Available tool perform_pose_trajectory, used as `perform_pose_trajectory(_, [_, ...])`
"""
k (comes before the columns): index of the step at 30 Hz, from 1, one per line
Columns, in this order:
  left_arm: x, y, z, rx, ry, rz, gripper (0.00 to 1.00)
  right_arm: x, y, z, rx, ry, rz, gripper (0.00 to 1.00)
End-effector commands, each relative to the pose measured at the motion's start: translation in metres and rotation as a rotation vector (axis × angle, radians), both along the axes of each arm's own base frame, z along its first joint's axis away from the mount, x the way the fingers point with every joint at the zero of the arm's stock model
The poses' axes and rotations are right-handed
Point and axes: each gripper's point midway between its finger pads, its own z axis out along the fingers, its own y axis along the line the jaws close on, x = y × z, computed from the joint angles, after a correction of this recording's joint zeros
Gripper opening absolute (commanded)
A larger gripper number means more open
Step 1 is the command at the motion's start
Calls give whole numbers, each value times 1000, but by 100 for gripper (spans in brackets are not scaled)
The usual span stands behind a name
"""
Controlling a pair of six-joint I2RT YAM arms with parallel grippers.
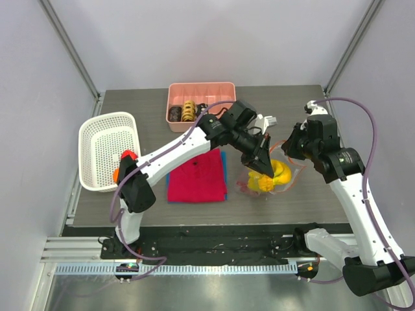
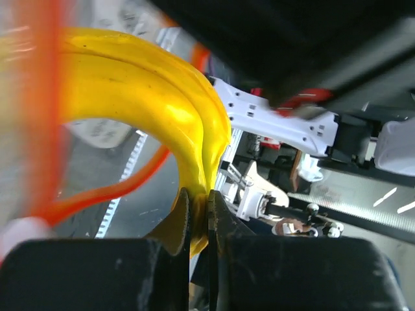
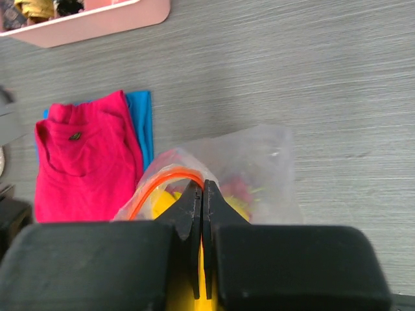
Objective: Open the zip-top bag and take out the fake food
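The zip-top bag (image 1: pixel 254 176) hangs clear and crinkled over the table, right of the red shirt (image 1: pixel 196 175). My left gripper (image 1: pixel 267 170) reaches into its mouth and is shut on the end of the yellow banana (image 2: pixel 149 97), with both fingers pinching the fruit's tip (image 2: pixel 200 208). The banana (image 1: pixel 280 171) shows yellow at the bag's right side. My right gripper (image 3: pixel 202 189) is shut on the orange zip strip (image 3: pixel 155 184) and holds the bag's (image 3: pixel 259 155) edge up. A small red fruit (image 3: pixel 238 188) shows blurred through the plastic. No round orange ball can be made out in the bag.
A pink tray (image 1: pixel 201 89) with brown ring pieces stands at the back. A white basket (image 1: pixel 104 152) sits at the left, with something red and orange (image 1: pixel 127 157) at its right rim beside the left arm. A blue cloth (image 3: pixel 139 123) lies under the red shirt (image 3: pixel 84 162).
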Motion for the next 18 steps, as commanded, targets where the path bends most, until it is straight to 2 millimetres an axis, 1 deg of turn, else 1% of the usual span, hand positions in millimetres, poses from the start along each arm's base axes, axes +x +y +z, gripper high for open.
perform_pose_trajectory(1, [-14, -3, 57, -164, -144, -77, 0, 6, 16, 6, 44, -26, 80, 1])
perform_pose_trajectory(2, [-12, -8, 68, -225, -189, -78, 0, 2, 20, -6, 59, 8, 100, 1])
perform_pose_trajectory(3, [-13, -9, 78, -270, -208, -82, 0, 0, 22, -12, 73, 25, 98, 1])
perform_pose_trajectory(4, [-16, -5, 93, -316, -224, -82, 0, -2, 23, -10, 86, 8, 98, 1])
perform_pose_trajectory(5, [-17, -7, 99, -367, -247, -92, 0, -5, 21, -21, 85, 26, 92, 1])
perform_pose_trajectory(6, [-22, -4, 104, -393, -242, -117, 0, -7, 20, -24, 85, 28, 84, 1])
perform_pose_trajectory(7, [-30, 3, 115, -429, -247, -140, 0, -8, 19, -27, 83, 35, 74, 1])
perform_pose_trajectory(8, [-33, 4, 110, -439, -231, -150, 0, -9, 18, -31, 80, 48, 71, 1])
perform_pose_trajectory(9, [-38, 9, 114, -455, -235, -162, 0, -9, 16, -33, 73, 53, 62, 1])
perform_pose_trajectory(10, [-48, 21, 125, -488, -247, -183, 0, -9, 14, -35, 70, 63, 54, 1])
perform_pose_trajectory(11, [-53, 27, 129, -504, -245, -187, 0, -8, 12, -35, 66, 64, 40, 1])
perform_pose_trajectory(12, [-56, 30, 123, -518, -246, -192, 0, -6, 8, -36, 64, 67, 27, 1])
perform_pose_trajectory(13, [-61, 36, 129, -541, -252, -199, 0, -5, 7, -36, 69, 71, 18, 1])
perform_pose_trajectory(14, [-70, 48, 144, -580, -277, -201, 0, -4, 7, -38, 71, 81, 11, 1])
perform_pose_trajectory(15, [-72, 51, 142, -578, -277, -198, 0, -3, 7, -39, 74, 85, 7, 1])
perform_pose_trajectory(17, [-73, 61, 155, -593, -317, -157, 0, -4, 10, -44, 83, 104, 19, 1])
perform_pose_trajectory(18, [-69, 64, 157, -589, -356, -130, 0, -3, 11, -44, 86, 107, 23, 1])
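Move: The left fingers hold the bananas by the stem. The white basket they go to, with the tomato in it, stands about 53 cm to the left, 19 cm ahead and 22 cm lower. The bag's body hangs some 12 cm beneath the left hand, 4 cm ahead and 3 cm right; the shirt lies 22 cm left, 11 cm ahead and 26 cm down. From the right hand, pinching the rim, the bananas are about 10 cm back, 3 cm left and 8 cm below. Keeping its pinch on the stem, the left hand lifts the bananas up out of the bag's mouth by about 9 cm, drawing them back some 6 cm and, after a slight drift right, swinging left, while its right-pointing fingers tilt up some 25 degrees to nearly level. The right hand keeps hold of the orange rim and sinks about 4.5 cm, pulling the bag down away from the rising fruit. ##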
